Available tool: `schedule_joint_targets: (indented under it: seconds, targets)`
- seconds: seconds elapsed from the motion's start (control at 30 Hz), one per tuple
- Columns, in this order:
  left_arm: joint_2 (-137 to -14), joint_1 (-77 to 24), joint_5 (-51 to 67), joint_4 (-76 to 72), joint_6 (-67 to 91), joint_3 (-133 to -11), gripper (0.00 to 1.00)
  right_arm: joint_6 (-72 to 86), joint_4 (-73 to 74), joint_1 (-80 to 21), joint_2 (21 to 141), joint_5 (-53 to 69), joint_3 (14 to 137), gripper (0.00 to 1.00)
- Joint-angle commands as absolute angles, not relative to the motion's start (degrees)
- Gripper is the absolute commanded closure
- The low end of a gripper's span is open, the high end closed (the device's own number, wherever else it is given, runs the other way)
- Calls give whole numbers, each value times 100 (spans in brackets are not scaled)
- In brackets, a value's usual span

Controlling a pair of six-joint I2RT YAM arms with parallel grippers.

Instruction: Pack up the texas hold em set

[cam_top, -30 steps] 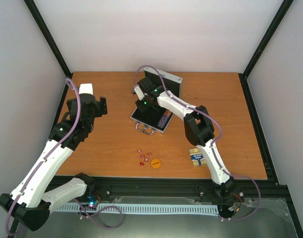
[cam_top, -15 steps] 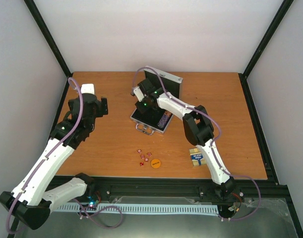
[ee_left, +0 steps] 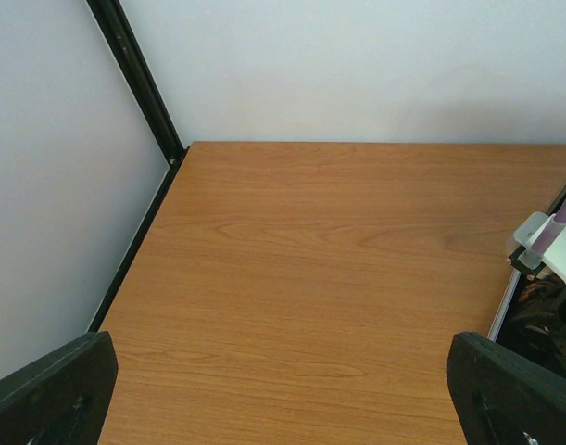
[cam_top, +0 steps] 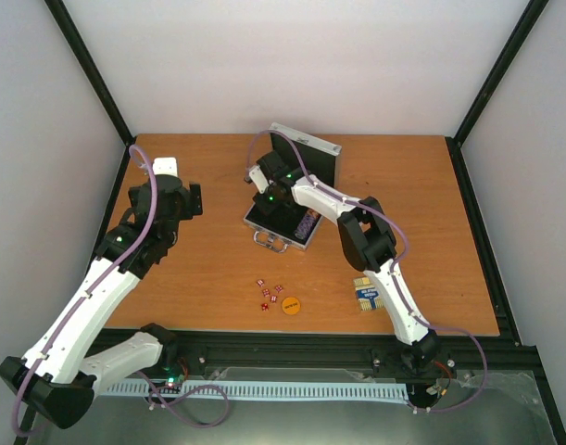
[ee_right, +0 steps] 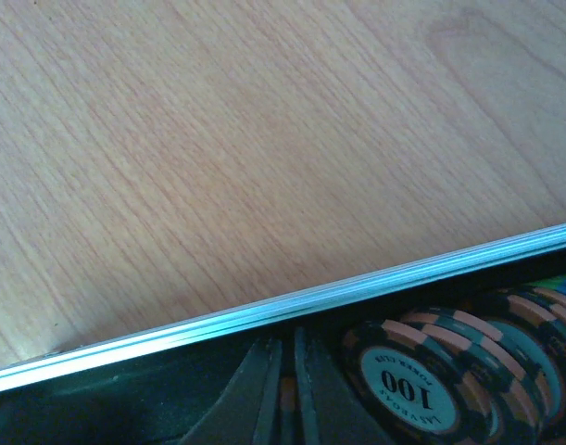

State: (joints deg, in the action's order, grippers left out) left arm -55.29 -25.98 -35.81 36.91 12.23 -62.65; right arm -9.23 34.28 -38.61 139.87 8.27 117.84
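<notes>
The silver case (cam_top: 261,225) lies open mid-table, its lid (cam_top: 306,150) raised behind. My right gripper (cam_top: 275,209) reaches down into its left part. In the right wrist view the right gripper (ee_right: 287,350) is just inside the case rim (ee_right: 283,311), shut on a poker chip whose thin orange-striped edge shows between the fingers (ee_right: 255,394). Several striped chips (ee_right: 417,389) lie in a row beside it. Red dice (cam_top: 269,292), an orange disc (cam_top: 291,304) and the card deck (cam_top: 367,293) lie on the table in front. My left gripper (cam_top: 192,198) hovers open and holds nothing.
The left wrist view shows bare wood between the left gripper's (ee_left: 283,408) fingers (ee_left: 51,394), with the black frame post (ee_left: 134,79) and grey wall at left. The case's handle (cam_top: 270,242) faces the arms. Walls close three sides.
The right gripper has sunk a little further into the case's left part, baring more of the lid. The left arm has drifted slightly.
</notes>
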Motion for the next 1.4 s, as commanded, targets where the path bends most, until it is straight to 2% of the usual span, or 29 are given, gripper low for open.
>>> schedule_joint_targets:
  seconds: [0.0,0.13,0.27,0.43,0.63,0.83,1.37]
  targets:
    - [-5535,-2566,-3604,3606,1274,-6284,0,-994,3222,-3867,14153,668,11798,93]
    - [-5551,-2566,-3600,3612,1278,-6276,0,-997,3173,-3859,14218,582,11806,91]
    - [-5565,-2569,-3602,3618,1287,-6273,0,-1028,3144,-3858,14239,478,11769,80]
    - [-5613,-2566,-3570,3614,1304,-6280,0,-994,3129,-3850,14169,389,11765,76]
    - [-5621,-2566,-3529,3597,1324,-6302,0,-993,3096,-3850,13983,252,11690,44]
    - [-5576,-2566,-3525,3613,1334,-6284,0,-938,2984,-3850,13742,166,11455,19]
    - [-5496,-2566,-3495,3617,1345,-6302,0,-750,3058,-3858,13012,539,11231,18]
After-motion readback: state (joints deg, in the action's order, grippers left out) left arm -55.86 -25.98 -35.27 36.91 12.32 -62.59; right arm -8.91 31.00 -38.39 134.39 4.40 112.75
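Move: The right hand is low inside the case with its fingers shut on the 100 chip, which is at the fingertips, about 1 cm below the hand point. From this hand, the green-blue chip stack lies some 7 cm ahead and 3 cm right, and the purple stack about 7 cm back and 10 cm right. From the left hand, the 100 chip is roughly 15 cm ahead, 20 cm right and 28 cm below. The right hand opens wide, freeing the 100 chip, slides about 1.5 cm rightward, then lifts some 3 cm. ##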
